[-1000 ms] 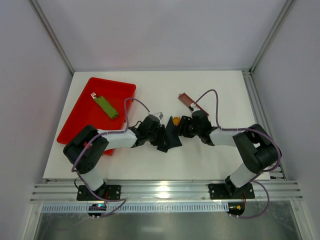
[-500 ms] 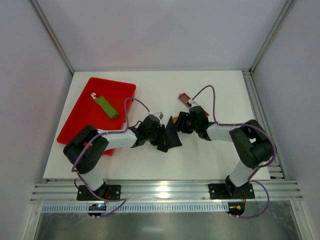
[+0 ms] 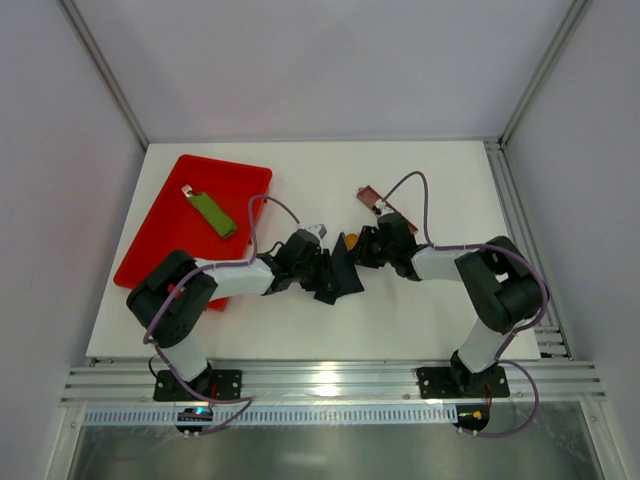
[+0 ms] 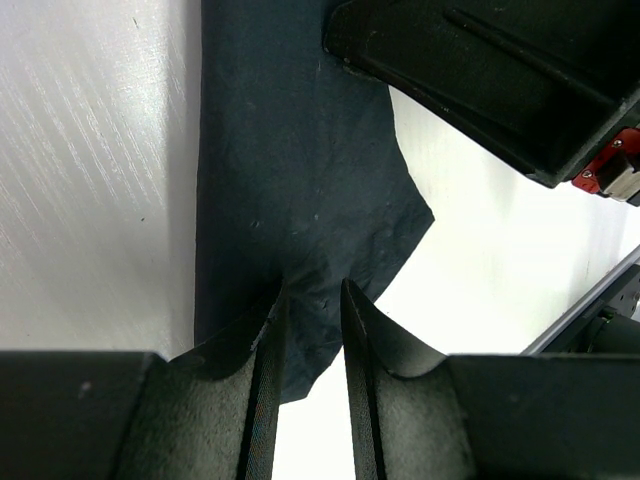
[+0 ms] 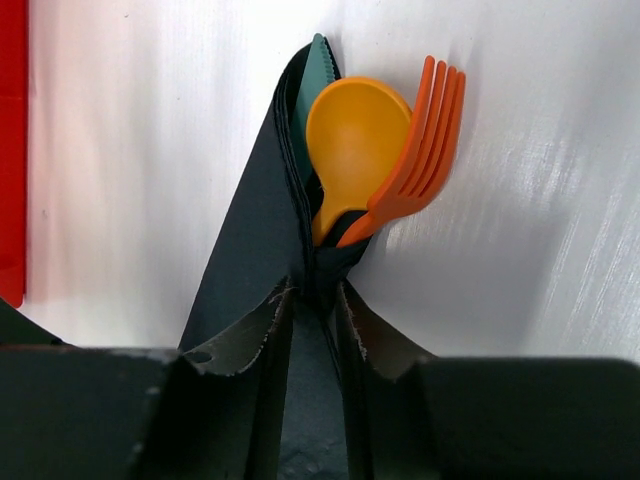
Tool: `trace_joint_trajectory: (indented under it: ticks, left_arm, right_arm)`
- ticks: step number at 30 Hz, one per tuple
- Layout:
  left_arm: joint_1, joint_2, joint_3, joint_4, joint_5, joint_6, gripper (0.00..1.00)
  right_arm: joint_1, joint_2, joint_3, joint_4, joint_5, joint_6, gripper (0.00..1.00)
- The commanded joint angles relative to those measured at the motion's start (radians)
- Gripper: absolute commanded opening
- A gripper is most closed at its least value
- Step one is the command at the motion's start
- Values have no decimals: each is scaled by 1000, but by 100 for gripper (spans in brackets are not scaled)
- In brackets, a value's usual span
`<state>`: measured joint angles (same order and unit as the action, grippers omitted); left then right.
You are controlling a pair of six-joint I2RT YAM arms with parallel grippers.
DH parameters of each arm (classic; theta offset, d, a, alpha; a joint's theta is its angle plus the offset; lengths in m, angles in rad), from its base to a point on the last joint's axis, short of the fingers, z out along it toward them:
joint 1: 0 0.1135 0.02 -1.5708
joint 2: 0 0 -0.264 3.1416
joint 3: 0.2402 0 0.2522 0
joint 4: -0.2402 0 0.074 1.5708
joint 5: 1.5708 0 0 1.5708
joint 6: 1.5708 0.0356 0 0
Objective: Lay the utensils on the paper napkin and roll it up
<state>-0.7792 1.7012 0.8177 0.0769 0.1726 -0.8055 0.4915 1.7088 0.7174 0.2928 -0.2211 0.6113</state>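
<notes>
The black paper napkin [image 3: 342, 275] lies folded between my two grippers in the middle of the table. From its far end stick out the utensils: a yellow-orange spoon [image 5: 355, 135], an orange fork [image 5: 425, 140] and a teal tip [image 5: 315, 75] behind them. Their handles are wrapped in the napkin [image 5: 255, 240]. My right gripper [image 5: 312, 290] is shut on that wrapped bundle just below the spoon bowl. My left gripper [image 4: 308, 300] pinches the napkin's [image 4: 300, 180] opposite edge, which puckers at its fingertips. In the top view the left gripper [image 3: 322, 270] and right gripper [image 3: 362, 250] face each other across the napkin.
A red tray [image 3: 165, 235] sits at the left with a flat green piece [image 3: 213, 213] in it. A narrow brown tray [image 3: 372, 198] lies just behind the right gripper. The right arm's black body [image 4: 480, 70] fills the top right of the left wrist view.
The right gripper has shifted a little toward the napkin's far end and its jaws have closed on the wrapped handles. The left arm has stayed still.
</notes>
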Motion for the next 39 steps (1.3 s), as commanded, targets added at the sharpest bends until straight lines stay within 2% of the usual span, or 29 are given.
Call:
trace_joint_trajectory:
  ticks: [1, 4, 14, 17, 23, 24, 30, 34, 39]
  left_arm:
    - [-2, 28, -15, -51, -39, 32, 29]
    - [0, 28, -17, -49, -38, 34, 29]
    - [-2, 31, -12, -55, -33, 37, 30]
    - [0, 29, -5, -62, -33, 37, 33]
    - [0, 15, 43, -101, -32, 34, 44]
    - [0, 8, 52, -111, -33, 35, 49]
    - [9, -86, 187, -247, -79, 113, 65]
    - [58, -100, 244, -337, -78, 167, 70]
    - [121, -114, 225, -301, 13, 203, 77]
  right_arm:
    - [1, 22, 5, -8, 0, -15, 25]
    - [-2, 20, 2, 2, -3, -18, 24]
    - [-51, 15, -35, 80, -57, -8, 10]
    - [-59, 12, -50, 115, -87, -7, 5]
    - [-64, 15, -62, 189, -135, -7, 4]
    - [-64, 11, -68, 198, -142, -8, 4]
    - [-64, -23, -76, 220, -159, -39, 4]
    - [-64, -44, -81, 218, -173, -64, 4]
    - [-67, -55, -96, 229, -210, -94, 4]
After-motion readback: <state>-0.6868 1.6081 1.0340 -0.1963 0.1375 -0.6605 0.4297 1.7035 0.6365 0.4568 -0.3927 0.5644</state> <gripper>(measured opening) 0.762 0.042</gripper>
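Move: The napkin edge to be pinched is right at the right fingertips, about 1 cm below the hand point, and 8 cm ahead and 6 cm right of the left hand. From the right hand, the spoon bowl lies some 5 cm ahead and 1 cm left, the fork head about 6 cm straight ahead, and the brown case 11 cm ahead and 7 cm right. For the left hand, the napkin's middle is roughly 5 cm ahead and 2 cm right. The rolled napkin's edge, just below the spoon and fork, is pinched by the right fingers, which close almost fully while that hand stays within 1 cm and tilts slightly. The left hand first stays on the napkin's near part, then opens wide and comes free, rising about 7 cm while going 5 cm forward and a little left. ##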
